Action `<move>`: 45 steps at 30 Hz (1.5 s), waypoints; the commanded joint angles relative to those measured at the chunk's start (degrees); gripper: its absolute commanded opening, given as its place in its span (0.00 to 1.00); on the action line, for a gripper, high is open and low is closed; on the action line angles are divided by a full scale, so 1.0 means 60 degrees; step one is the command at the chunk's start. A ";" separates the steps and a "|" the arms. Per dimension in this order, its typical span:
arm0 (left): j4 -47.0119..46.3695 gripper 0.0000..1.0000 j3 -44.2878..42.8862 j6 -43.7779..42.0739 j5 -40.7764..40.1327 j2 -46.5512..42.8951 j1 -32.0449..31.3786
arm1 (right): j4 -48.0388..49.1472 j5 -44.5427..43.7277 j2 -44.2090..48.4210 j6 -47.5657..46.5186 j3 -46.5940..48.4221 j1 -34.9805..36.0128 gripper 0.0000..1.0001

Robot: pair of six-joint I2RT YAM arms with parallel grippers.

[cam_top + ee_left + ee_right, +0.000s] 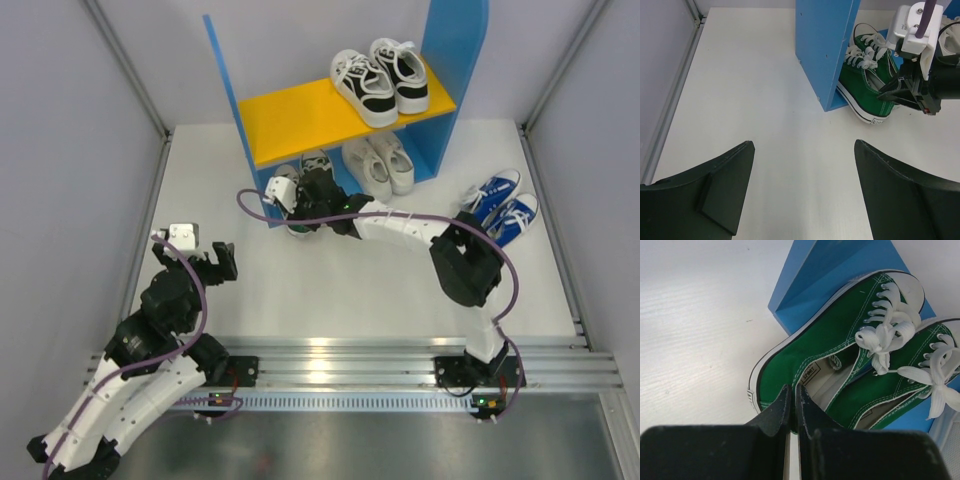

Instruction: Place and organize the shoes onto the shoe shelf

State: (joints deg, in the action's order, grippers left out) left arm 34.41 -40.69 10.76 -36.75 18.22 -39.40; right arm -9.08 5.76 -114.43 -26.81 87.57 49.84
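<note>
The shoe shelf point(300, 112) has blue side panels and an orange-yellow board. A green shoe point(805, 352) lies on the shelf's blue base against the left panel point(825, 50), its heel sticking out. Its mate point(900, 385) lies beside it. My right gripper point(793, 395) is shut on the heel collar of the outer green shoe point(865, 85), one finger inside and one outside. It also shows in the top view point(305, 205). A white pair point(380, 165) stands under the board. A blue pair point(500, 205) lies on the table right of the shelf. My left gripper point(804, 145) is open and empty.
A black-and-white pair point(380, 80) stands on the right half of the board. My left gripper point(215, 262) hovers over the table front left of the shelf. Grey walls with metal rails point(150, 230) enclose the table on both sides.
</note>
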 commanded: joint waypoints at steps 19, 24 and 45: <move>-0.0477 0.87 0.0072 -0.0139 -0.0027 0.0010 0.0048 | 0.2950 -0.2850 -0.0630 0.0659 0.0156 -0.0119 0.00; -0.0477 0.87 0.0072 -0.0139 -0.0027 -0.0004 0.0048 | 0.2730 -0.2513 -0.0513 0.0469 -0.0107 -0.0119 0.02; -0.0477 0.87 0.0072 -0.0139 0.0061 -0.0004 0.0048 | 0.2071 -0.1474 0.0410 0.0030 -0.0958 -0.0104 0.66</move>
State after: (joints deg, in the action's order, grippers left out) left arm 34.26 -40.60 10.74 -36.69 18.24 -39.40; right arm 6.22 -4.58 -115.92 -25.89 82.11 49.89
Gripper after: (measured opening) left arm 0.867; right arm 0.633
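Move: The left green shoe, its heel still sticking out of the shelf's lower level, has its middle about 8 cm ahead of the right hand, 2 cm left and 3 cm below. The right green shoe lies about 9 cm ahead and 5 cm right of that hand; the nearer white shoe is roughly 11 cm ahead and 15 cm right. From the left hand, the left green shoe is some 21 cm ahead, 15 cm right and 17 cm lower. The heel of the left green shoe is pushed forward into the shelf by the right hand's shut fingertips, already at its back opening. The hand goes about 4 cm forward, dipping slightly and rising again, while turning some 10 degrees clockwise and tipping up a little. Then it all but halts and opens the fingers to over half, over the two heels. ##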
